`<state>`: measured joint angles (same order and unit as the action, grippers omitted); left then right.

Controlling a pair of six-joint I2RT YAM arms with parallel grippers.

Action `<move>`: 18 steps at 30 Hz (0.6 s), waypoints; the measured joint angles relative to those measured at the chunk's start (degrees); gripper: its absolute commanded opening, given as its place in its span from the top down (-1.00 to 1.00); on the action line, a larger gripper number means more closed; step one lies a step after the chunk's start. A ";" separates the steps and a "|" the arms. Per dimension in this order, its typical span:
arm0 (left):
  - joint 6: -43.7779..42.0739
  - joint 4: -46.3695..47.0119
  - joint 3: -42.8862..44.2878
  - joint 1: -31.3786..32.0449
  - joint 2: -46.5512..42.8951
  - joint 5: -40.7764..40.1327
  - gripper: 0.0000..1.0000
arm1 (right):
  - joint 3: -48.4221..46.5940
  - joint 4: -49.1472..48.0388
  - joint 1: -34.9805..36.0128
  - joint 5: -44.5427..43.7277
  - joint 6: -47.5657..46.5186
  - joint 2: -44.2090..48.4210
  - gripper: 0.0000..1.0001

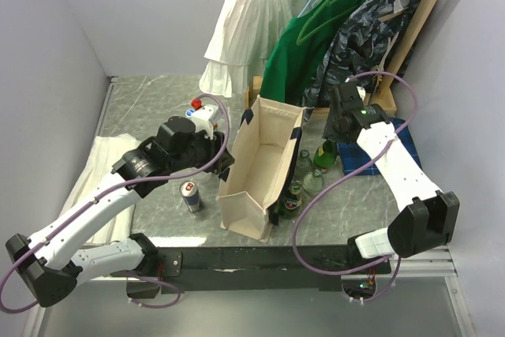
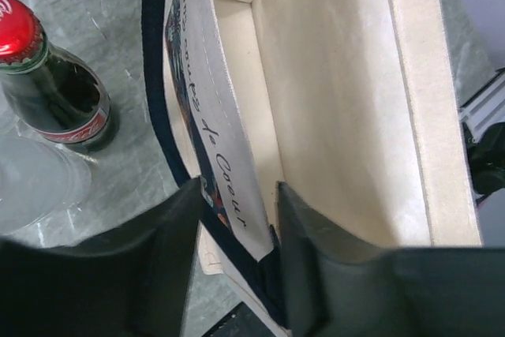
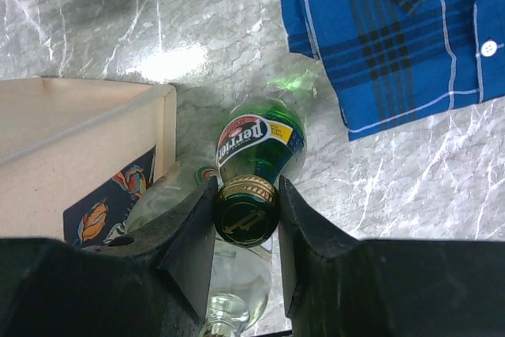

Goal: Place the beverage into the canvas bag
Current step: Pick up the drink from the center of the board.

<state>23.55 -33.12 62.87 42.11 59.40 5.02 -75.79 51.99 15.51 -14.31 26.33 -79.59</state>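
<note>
The cream canvas bag (image 1: pixel 260 165) stands upright and open-topped in the middle of the table, its inside bare (image 2: pixel 339 100). My left gripper (image 2: pixel 237 230) is open at the bag's left rim. One finger is outside and one inside, with the wall and its navy strap (image 2: pixel 154 76) between them. To the right of the bag, my right gripper (image 3: pixel 246 207) is shut on the gold-banded cap of the beverage, a green Perrier bottle (image 3: pixel 260 136). In the top view that bottle (image 1: pixel 326 155) hangs just below the gripper (image 1: pixel 338 138).
A red-capped cola bottle (image 2: pixel 55 92) and a can (image 1: pixel 190 195) stand left of the bag. Clear bottles (image 1: pixel 304 165) and a green beer bottle (image 1: pixel 292 201) crowd its right side. A blue plaid shirt (image 3: pixel 394 29) lies at right, a white folded cloth (image 1: pixel 106 167) at left, and hanging clothes (image 1: pixel 316 37) behind.
</note>
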 measured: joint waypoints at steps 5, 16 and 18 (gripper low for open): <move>0.11 0.72 -1.64 1.49 0.50 -5.35 0.14 | -0.04 0.37 0.00 -0.70 0.04 0.50 1.00; 0.33 1.05 -2.03 2.40 0.50 -11.04 0.70 | -1.29 2.58 0.00 -1.60 0.24 1.16 1.00; 0.24 1.25 -2.03 2.58 0.50 -11.39 0.86 | -1.77 3.10 0.00 -1.66 0.24 1.33 1.00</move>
<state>23.79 -31.88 60.84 44.69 59.90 -6.37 -77.56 55.09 15.51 -15.97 26.57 -78.26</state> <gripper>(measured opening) 0.169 0.391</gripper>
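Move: The canvas bag's left rim lies just off the left fingertips, about 2 cm ahead, 1 cm left and 2 cm down; the cola bottle stands some 11 cm ahead and 5 cm left, the can 11 cm left and 1 cm back. From the right hand, already gripping the green bottle's neck, the bag's middle is about 17 cm left, 4 cm back; a clear bottle stands 7 cm back, 3 cm left. Left fingers move some 2.5 cm forward, down and left, pinching the bag's left rim; right lifts its bottle slightly. ##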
